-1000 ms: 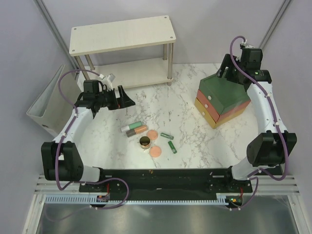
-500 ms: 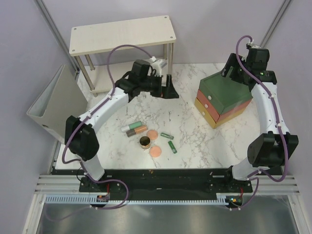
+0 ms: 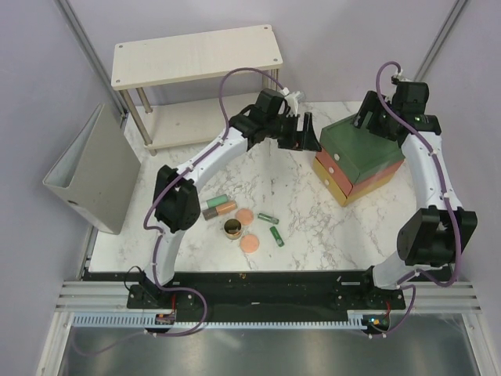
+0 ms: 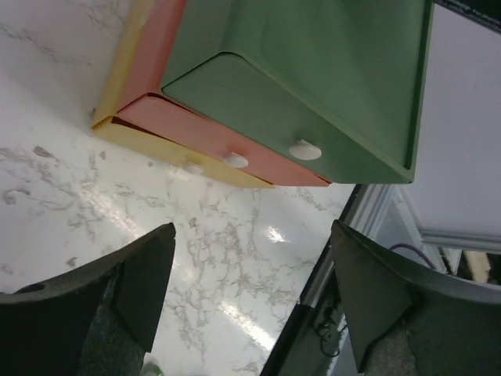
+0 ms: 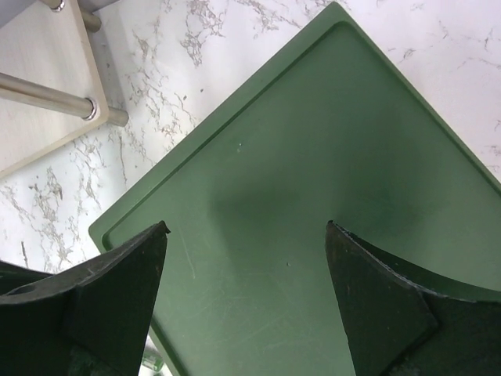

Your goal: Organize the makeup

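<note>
The makeup lies in the middle of the marble table: a mint-green tube (image 3: 213, 204), a grey-orange tube (image 3: 221, 210), two peach-pink discs (image 3: 245, 216) (image 3: 250, 244), a dark gold-rimmed jar (image 3: 233, 229) and two short dark green tubes (image 3: 268, 218) (image 3: 277, 236). My left gripper (image 3: 307, 135) (image 4: 252, 235) is open and empty, hovering just left of the drawer box (image 3: 356, 157), whose white knobs (image 4: 305, 149) face it. My right gripper (image 3: 366, 117) (image 5: 246, 227) is open and empty above the box's green top (image 5: 313, 196).
A pale wooden two-level shelf (image 3: 196, 55) stands at the back left. A grey folder (image 3: 90, 172) leans off the table's left edge. The drawer box stacks green, red and yellow drawers (image 4: 235, 117) at the back right.
My left arm has swung from the table's left side across to the front of the drawer box. The right arm has stayed over the box top.
</note>
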Controlling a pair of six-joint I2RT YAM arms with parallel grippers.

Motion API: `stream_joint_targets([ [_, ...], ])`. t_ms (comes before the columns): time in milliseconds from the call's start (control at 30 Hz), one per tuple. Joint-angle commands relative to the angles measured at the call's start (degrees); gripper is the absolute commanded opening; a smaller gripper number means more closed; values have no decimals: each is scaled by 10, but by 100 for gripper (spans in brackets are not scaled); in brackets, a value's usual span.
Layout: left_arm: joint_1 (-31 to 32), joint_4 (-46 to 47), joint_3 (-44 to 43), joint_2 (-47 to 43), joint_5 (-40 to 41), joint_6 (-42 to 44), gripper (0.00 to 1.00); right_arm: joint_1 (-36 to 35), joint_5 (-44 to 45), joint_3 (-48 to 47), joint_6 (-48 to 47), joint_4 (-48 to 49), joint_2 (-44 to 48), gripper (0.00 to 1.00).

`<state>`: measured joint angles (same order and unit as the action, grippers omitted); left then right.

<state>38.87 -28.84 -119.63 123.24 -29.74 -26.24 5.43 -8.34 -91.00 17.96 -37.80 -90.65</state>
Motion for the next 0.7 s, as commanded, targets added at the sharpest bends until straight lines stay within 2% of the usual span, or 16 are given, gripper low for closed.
stream_joint_targets([
  [0, 1, 104, -12, 28, -88, -147, 75, 2, -20, -17, -9, 12, -22, 89],
  [67, 5, 135, -10, 34, -103, -170, 69, 1, -22, -28, -9, 10, -30, 87],
  [167, 8, 190, 28, 30, -124, -228, 64, 1, -25, -32, -7, 10, -37, 76],
  [200, 8, 230, 57, 26, -126, -260, 63, 2, -31, -31, -11, 10, -37, 55],
  [267, 10, 256, 77, 23, -134, -283, 63, 2, -36, -28, -13, 10, -37, 22],
  [300, 12, 285, 96, 23, -138, -308, 63, 1, -31, -18, -8, 10, -37, 0],
  [433, 15, 399, 161, 22, -154, -387, 63, 1, -25, 10, 0, 10, -31, 0],
  [667, 19, 453, 151, 56, -167, -435, 62, 1, -5, 54, 1, 11, -20, 0],
])
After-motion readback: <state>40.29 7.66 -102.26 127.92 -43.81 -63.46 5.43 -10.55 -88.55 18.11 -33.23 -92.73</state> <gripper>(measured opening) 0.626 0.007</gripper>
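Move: The green top drawer's white knob lies about 10 cm to the left hand's right, 3 cm back and 4 cm lower; the red drawer's knob is some 6 cm straight below it and the yellow drawer's knob some 11 cm below it. The right hand hangs roughly 2 cm above the green top, whose middle is about 5 cm back. From the right hand the green knob is about 7 cm back, 6 cm left and 7 cm down. Towards the green drawer's knob the open left hand moves about 5 cm right, also sinking and drawing back, its wrist turning and rolling some 35 degrees until the fingers point flatter and squarely right; they close partway, short of the knob. Onto the drawer's green top the right hand comes down about 2 cm, edging forward, and shuts its fingers, tips resting on the surface. ##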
